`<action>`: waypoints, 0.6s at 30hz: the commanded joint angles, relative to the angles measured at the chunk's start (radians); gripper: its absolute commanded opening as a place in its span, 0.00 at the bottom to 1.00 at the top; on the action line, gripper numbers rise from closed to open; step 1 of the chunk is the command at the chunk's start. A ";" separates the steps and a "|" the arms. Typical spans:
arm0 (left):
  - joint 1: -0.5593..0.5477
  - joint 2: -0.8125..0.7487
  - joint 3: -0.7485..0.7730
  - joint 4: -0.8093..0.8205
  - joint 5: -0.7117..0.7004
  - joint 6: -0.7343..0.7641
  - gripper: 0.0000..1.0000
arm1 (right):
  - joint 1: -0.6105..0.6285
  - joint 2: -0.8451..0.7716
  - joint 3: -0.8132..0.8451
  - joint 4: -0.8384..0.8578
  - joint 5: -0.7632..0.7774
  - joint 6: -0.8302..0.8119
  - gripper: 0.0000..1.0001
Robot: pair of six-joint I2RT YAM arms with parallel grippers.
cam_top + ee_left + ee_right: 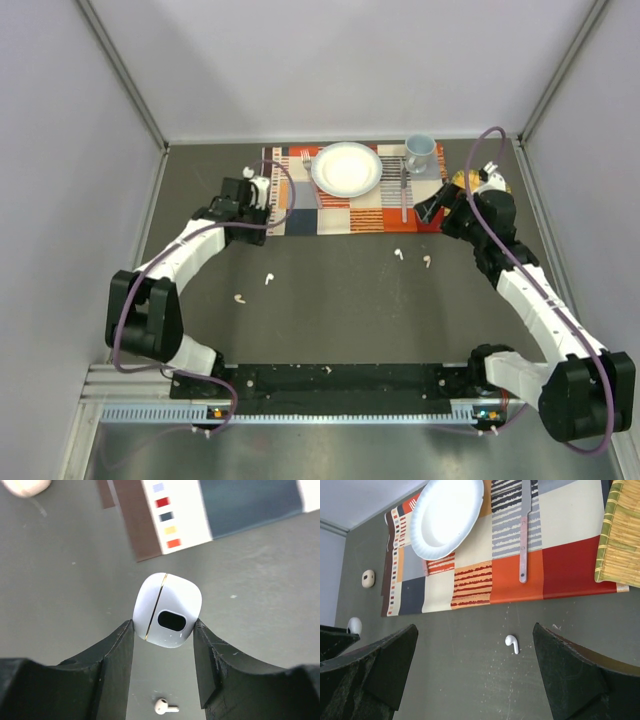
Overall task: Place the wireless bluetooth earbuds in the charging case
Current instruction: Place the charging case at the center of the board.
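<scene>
My left gripper (163,627) is shut on a closed white charging case (167,610), its two fingers pressing the case's sides well above the dark table. A pale earbud (165,707) lies on the table beneath that gripper. From above, the left gripper (258,190) is at the placemat's left edge. Two earbuds (268,279) (238,297) lie left of centre and two more (398,254) (427,262) right of centre. My right gripper (475,630) hangs open over the table, with a white earbud (512,643) below and between its fingers, untouched. From above, the right gripper (435,210) is at the placemat's right end.
A patchwork placemat (330,215) at the back holds a white plate (347,168), a fork (306,160), a knife (404,195) and a mug (420,152). A beige case (368,578) lies left of the placemat. A woven yellow-green mat (620,530) lies at the right. Walls close in on both sides.
</scene>
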 commanded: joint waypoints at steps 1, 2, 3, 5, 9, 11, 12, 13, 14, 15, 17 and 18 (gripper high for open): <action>-0.156 -0.081 -0.020 0.020 -0.034 -0.031 0.00 | 0.010 -0.048 0.004 -0.014 0.011 -0.007 0.99; -0.190 -0.087 -0.026 0.032 -0.014 -0.033 0.00 | 0.010 -0.050 0.004 -0.017 0.016 -0.009 0.99; -0.220 -0.103 -0.029 0.038 0.044 -0.025 0.00 | 0.011 -0.053 0.004 -0.020 0.017 -0.012 0.99; -0.322 -0.110 -0.041 0.052 0.064 -0.018 0.00 | 0.010 -0.053 0.003 -0.025 0.016 -0.013 0.99; -0.466 -0.101 -0.061 0.105 0.126 0.031 0.00 | 0.010 -0.048 -0.002 -0.034 0.016 -0.022 0.99; -0.535 -0.077 -0.065 0.127 0.138 0.039 0.00 | 0.010 -0.047 -0.002 -0.040 0.020 -0.029 0.99; -0.555 -0.043 -0.061 0.130 0.135 0.045 0.00 | 0.010 -0.047 -0.002 -0.043 0.022 -0.030 0.99; -0.590 -0.023 -0.055 0.129 0.129 0.048 0.00 | 0.010 -0.047 0.000 -0.046 0.022 -0.033 0.99; -0.606 -0.005 -0.045 0.124 0.129 0.053 0.00 | 0.010 -0.048 0.003 -0.049 0.023 -0.032 0.99; -0.636 0.035 -0.037 0.116 0.126 0.056 0.00 | 0.010 -0.048 0.004 -0.055 0.025 -0.035 0.99; -0.665 0.072 -0.017 0.106 0.127 0.064 0.01 | 0.010 -0.051 0.008 -0.063 0.034 -0.039 0.99; -0.696 0.097 -0.015 0.112 0.132 0.071 0.00 | 0.010 -0.051 0.008 -0.066 0.039 -0.041 0.99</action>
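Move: Some 22 cm to the right of the left hand, 13 cm back and 7 cm below lies the bare board centre, where the white charging case in its fingers is to go. On the board, one earbud lies about 8 cm back and 3 cm right of this hand, another 14 cm back and 5 cm left, a third 36 cm right, nearly level. From the right hand the centre is about 20 cm left, 12 cm back, 17 cm below. Sweeping right by about 21 cm and back by roughly 12, the left hand carries the charging case away from the placemat's near left corner towards the board centre, turning some 40 degrees clockwise. It rises slightly on the way, then sinks about 3 cm as the sideways travel slows, the fingers keeping their pinch on the case. ##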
